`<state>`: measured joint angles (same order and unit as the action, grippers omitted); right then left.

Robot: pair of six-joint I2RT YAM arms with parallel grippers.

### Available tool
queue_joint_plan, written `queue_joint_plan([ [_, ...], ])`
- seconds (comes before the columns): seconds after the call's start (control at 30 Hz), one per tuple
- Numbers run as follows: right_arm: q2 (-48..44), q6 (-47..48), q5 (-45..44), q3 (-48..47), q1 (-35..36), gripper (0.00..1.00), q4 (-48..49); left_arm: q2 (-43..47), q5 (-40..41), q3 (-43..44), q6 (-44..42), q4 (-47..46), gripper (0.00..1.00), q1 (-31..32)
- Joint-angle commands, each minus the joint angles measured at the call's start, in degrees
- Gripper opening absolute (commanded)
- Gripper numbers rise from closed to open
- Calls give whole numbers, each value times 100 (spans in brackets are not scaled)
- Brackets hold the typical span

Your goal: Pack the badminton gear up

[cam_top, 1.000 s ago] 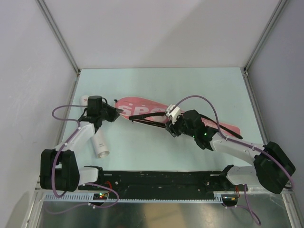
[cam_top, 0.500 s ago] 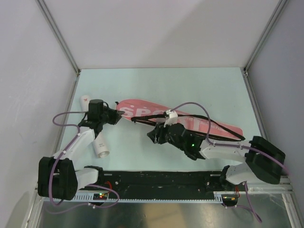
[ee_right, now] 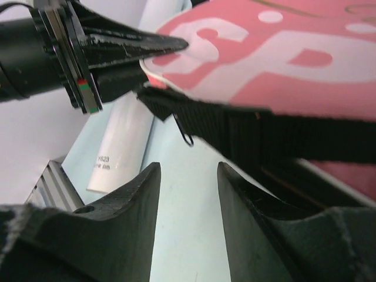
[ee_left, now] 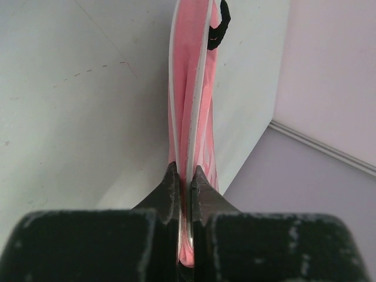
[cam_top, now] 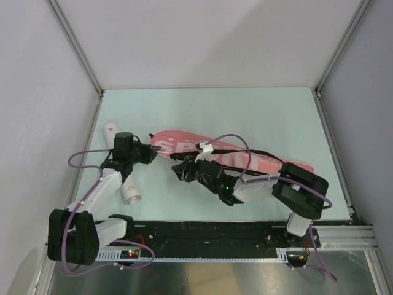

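Note:
The pink "SPORT" bag (cam_top: 245, 160) stretches across the middle of the table, its left end held up off it, its black strap (cam_top: 270, 155) draped over it. My left gripper (cam_top: 153, 151) is shut on the bag's left tip; in the left wrist view the bag edge (ee_left: 191, 88) runs away from the pinching fingers (ee_left: 171, 188). My right gripper (cam_top: 179, 169) stands open just in front of the bag's near-left edge, nothing between its fingers (ee_right: 147, 182); bag (ee_right: 282, 53) and strap (ee_right: 247, 132) lie just beyond them. The white tube (cam_top: 129, 187) lies under my left arm.
The tube (ee_right: 120, 147) sits left of my right gripper in the right wrist view, with my left gripper (ee_right: 176, 44) above it. Walls enclose the table on three sides. A black rail (cam_top: 209, 232) runs along the near edge.
My right arm has swung left along the bag's near side, from its middle to near its left tip, jaws still open. My left gripper keeps its hold on the bag tip.

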<state>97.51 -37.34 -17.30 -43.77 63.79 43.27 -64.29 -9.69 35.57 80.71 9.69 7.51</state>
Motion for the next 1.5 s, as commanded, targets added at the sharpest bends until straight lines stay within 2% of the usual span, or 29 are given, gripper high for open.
queue_joint_plan([
  [0.0, 371, 397, -391, -459, 37, 48, 962, 256, -503, -81, 343, -180, 0, 85],
  [0.27, 759, 499, -610, -932, 35, 47, 858, 348, -577, -201, 392, -184, 0, 93],
  [0.5, 723, 550, -822, -958, 38, 35, 682, 480, -441, -264, 313, -183, 0, 93],
  [0.67, 659, 575, -900, -958, 37, 31, 574, 591, -355, -272, 234, -179, 0, 93],
  [0.8, 637, 657, -866, -954, 21, 22, 645, 621, -321, -270, 241, -151, 0, 87],
  [0.9, 587, 720, -875, -958, 24, 5, 610, 608, -297, -258, 245, -140, 0, 90],
  [0.97, 521, 753, -888, -938, 25, 1, 520, 612, -250, -239, 200, -140, 0, 79],
  [1.2, 47, 727, -922, -323, 22, 0, 256, 759, 280, 67, -291, -64, 0, 58],
  [1.47, -773, 658, -1040, 402, -6, 0, -499, 735, 776, 342, -708, -1, 0, 46],
])
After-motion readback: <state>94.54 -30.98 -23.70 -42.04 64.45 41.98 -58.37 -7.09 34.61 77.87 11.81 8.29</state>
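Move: The zipper pull hangs about 3 cm ahead of the right gripper, 3 cm to its left and 1 cm above. The bag's end, already held in the left gripper, is some 4 cm ahead of the right gripper, 8 cm left and 2 cm up; the white tube lies about 21 cm left, 1 cm back and 8 cm lower. From the left gripper, the zipper pull is roughly 5 cm to the right, 1 cm back and 2 cm below. Bring the right gripper about 4 cm forward and left, rising slightly, until the zipper pull's cord is between the open fingers, and shut them on it. Then draw the pull some 5 cm to the right and a little back along the bag's edge, away from the left gripper. Keep the left gripper pinching the bag's end while easing it 1–2 cm up and back. ##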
